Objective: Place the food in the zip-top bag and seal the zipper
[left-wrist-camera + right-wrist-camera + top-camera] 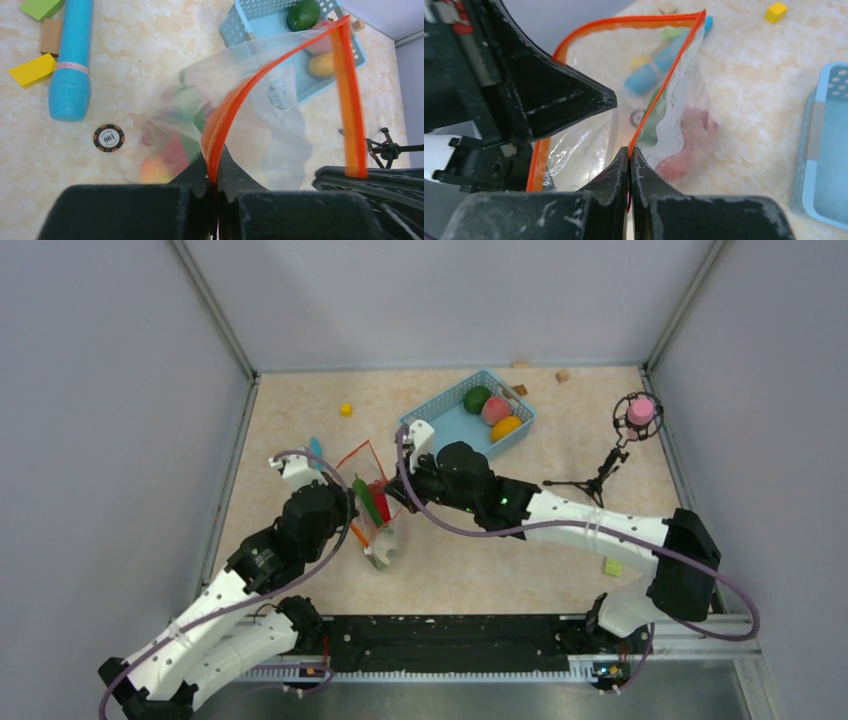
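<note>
The clear zip-top bag [372, 525] stands between both arms, mouth held open. My left gripper [216, 172] is shut on one side of the orange-red zipper [235, 100]. My right gripper [629, 152] is shut on the opposite zipper [664, 82] strip. In the top view the left gripper [350, 508] and right gripper [393, 490] flank the bag. Red and green food [175, 150] shows blurred through the plastic, and a red piece [684, 145] lies low in the bag. A green fruit [477, 399], a pink peach [495, 410] and a yellow mango [506, 427] lie in the blue basket [447, 426].
A light-blue stick [70, 60], a poker chip [108, 138] and small blocks [32, 70] lie left of the bag. A small black tripod with a pink top [637, 415] stands at the right. A yellow block [345, 409] and a green block [612, 566] lie loose on the table.
</note>
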You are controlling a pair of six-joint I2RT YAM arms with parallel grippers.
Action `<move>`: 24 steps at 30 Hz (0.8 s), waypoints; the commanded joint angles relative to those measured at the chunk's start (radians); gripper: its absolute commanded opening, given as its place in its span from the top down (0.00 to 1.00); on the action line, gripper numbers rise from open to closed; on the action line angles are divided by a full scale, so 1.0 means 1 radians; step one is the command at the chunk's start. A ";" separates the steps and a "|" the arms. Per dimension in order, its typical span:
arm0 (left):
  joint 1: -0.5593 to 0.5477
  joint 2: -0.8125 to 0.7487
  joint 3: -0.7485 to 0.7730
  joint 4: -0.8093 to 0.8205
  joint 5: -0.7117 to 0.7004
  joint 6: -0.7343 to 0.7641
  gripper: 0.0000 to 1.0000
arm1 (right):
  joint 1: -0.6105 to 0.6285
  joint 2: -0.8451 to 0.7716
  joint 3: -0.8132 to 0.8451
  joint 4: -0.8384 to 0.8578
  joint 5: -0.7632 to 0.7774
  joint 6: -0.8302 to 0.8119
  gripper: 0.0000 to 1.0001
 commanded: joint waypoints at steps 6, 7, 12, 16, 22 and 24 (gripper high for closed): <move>-0.001 -0.066 -0.003 0.006 -0.069 -0.035 1.00 | -0.006 -0.106 0.024 0.094 0.095 -0.054 1.00; -0.001 -0.072 -0.003 0.002 -0.074 -0.039 1.00 | -0.007 -0.109 0.017 0.092 0.095 -0.055 1.00; -0.002 -0.093 -0.007 -0.008 -0.103 -0.049 1.00 | -0.031 -0.093 0.012 0.048 0.137 -0.059 1.00; -0.001 -0.080 -0.008 -0.004 -0.105 -0.048 1.00 | -0.086 -0.089 -0.005 0.027 0.072 -0.028 0.96; -0.001 -0.023 0.000 0.007 -0.089 -0.038 1.00 | -0.122 -0.090 -0.059 0.002 -0.013 -0.025 0.66; -0.001 -0.007 0.002 0.010 -0.081 -0.035 1.00 | -0.133 -0.097 -0.068 -0.014 -0.027 -0.023 0.36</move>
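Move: The right hand already pinches the right side of the zip-top bag's rim; the middle of the mouth lies about 5 cm to its left, nearly level. The cucumber stands in the mouth, 5 cm left, 2 cm back and 6 cm below. The blue basket is some 16 cm ahead, 17 cm right and 17 cm below. From the left hand, which holds the other side, the mouth's middle is about 4 cm right and 3 cm ahead. Right hand lifts the bag rim about 4 cm, goes forward-right 6 cm and releases it; left keeps hold. ##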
